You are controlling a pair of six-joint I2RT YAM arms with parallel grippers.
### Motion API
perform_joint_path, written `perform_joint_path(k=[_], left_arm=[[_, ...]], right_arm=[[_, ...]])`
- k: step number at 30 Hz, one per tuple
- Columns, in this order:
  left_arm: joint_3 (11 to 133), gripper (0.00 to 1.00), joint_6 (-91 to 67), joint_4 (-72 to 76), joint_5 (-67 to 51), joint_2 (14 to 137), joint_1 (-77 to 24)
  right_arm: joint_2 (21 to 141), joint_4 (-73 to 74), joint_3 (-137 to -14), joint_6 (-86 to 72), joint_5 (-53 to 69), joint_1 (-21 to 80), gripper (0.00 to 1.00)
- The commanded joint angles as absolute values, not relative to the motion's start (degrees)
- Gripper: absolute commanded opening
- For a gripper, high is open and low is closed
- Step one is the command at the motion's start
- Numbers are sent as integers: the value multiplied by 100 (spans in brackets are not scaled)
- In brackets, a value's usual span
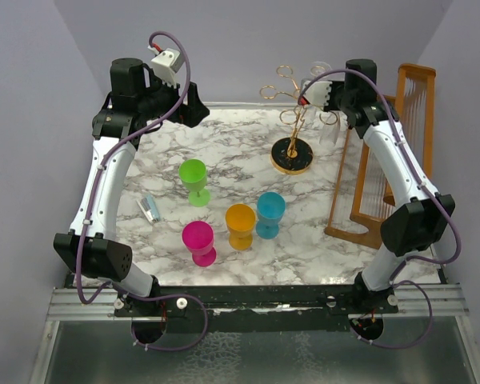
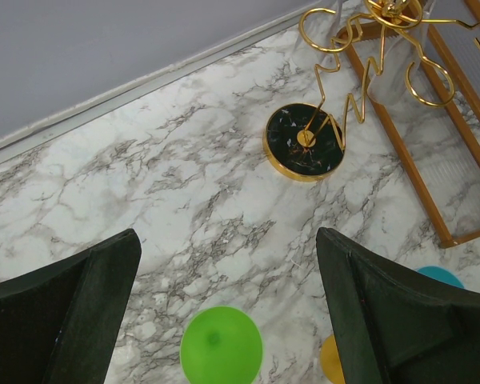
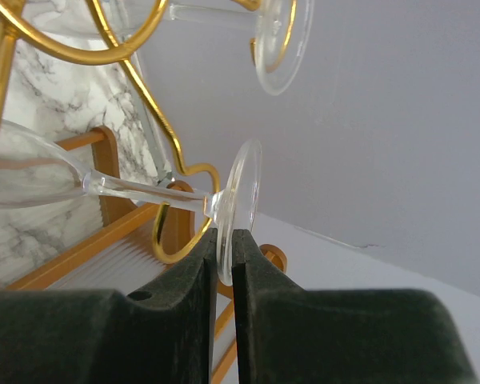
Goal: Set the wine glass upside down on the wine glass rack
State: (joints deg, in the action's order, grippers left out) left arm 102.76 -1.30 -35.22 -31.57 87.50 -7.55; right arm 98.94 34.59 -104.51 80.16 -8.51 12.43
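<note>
A clear wine glass [image 3: 238,200] hangs upside down with its stem resting in a ring-ended arm of the gold wine glass rack [image 3: 164,136]. My right gripper [image 3: 224,240] is just opening around the rim of the glass's foot, pads slightly apart on either side. Another clear glass [image 3: 276,36] hangs from a neighbouring arm. In the top view the rack [image 1: 292,156] stands at the back right on its black base, with the right gripper [image 1: 316,92] high beside it. My left gripper [image 2: 228,296] is open and holds nothing, raised over the marble at the back left [image 1: 194,104].
A brown wooden slatted frame [image 1: 384,160] stands right of the rack. Green [image 1: 194,178], pink [image 1: 198,240], orange [image 1: 240,224] and blue [image 1: 270,212] plastic glasses stand mid-table. A small grey object [image 1: 149,209] lies at the left.
</note>
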Motion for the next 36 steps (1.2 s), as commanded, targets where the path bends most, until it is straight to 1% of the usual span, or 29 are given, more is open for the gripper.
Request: perform_joint_path(k=[1, 4, 9, 19, 27, 36], left_arm=[[10426, 93, -58, -3449, -3164, 8737, -720], [10407, 93, -63, -3432, -3172, 8728, -716], [10365, 93, -75, -3414, -3185, 8702, -718], [10295, 93, -92, -3377, -3201, 8632, -721], [10244, 93, -84, -3364, -3217, 8563, -721], [10152, 93, -80, -3303, -3217, 8474, -721]], right_arm=[[9648, 3228, -10286, 7923, -1084, 1247, 13], [9590, 3211, -10186, 7874, -1103, 1248, 14], [9500, 3210, -10062, 7770, -1108, 1248, 19], [9370, 3248, -10021, 7704, -1160, 1248, 24], [9227, 3268, -9874, 7681, -1187, 1248, 30], [9051, 3295, -9666, 7646, -1208, 1248, 34]])
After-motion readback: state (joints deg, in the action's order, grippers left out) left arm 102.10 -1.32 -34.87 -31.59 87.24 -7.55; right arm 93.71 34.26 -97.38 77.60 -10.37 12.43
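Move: Around the near right edge of the upside-down wine glass's foot, the right fingers have just begun to slacken; the foot's middle lies about 3 cm ahead and 2 cm left, at nearly their height. The ring holding its stem is just beneath. The other hanging glass's foot stands some 12 cm ahead and 8 cm left, the rack hub roughly level ahead and 13 cm left. From the left hand, the foot being released is about 13 cm ahead, 45 cm right and 5 cm lower. Easing back from the rack, the right hand lets go of the wine glass's foot: its fingers part steadily to about a third open as it backs off some 2.5 cm and drifts 1 cm to its right. It first dips about 2 cm with the foot over the ring, rises most of that again, then sinks slightly, with hardly any wrist turn. ##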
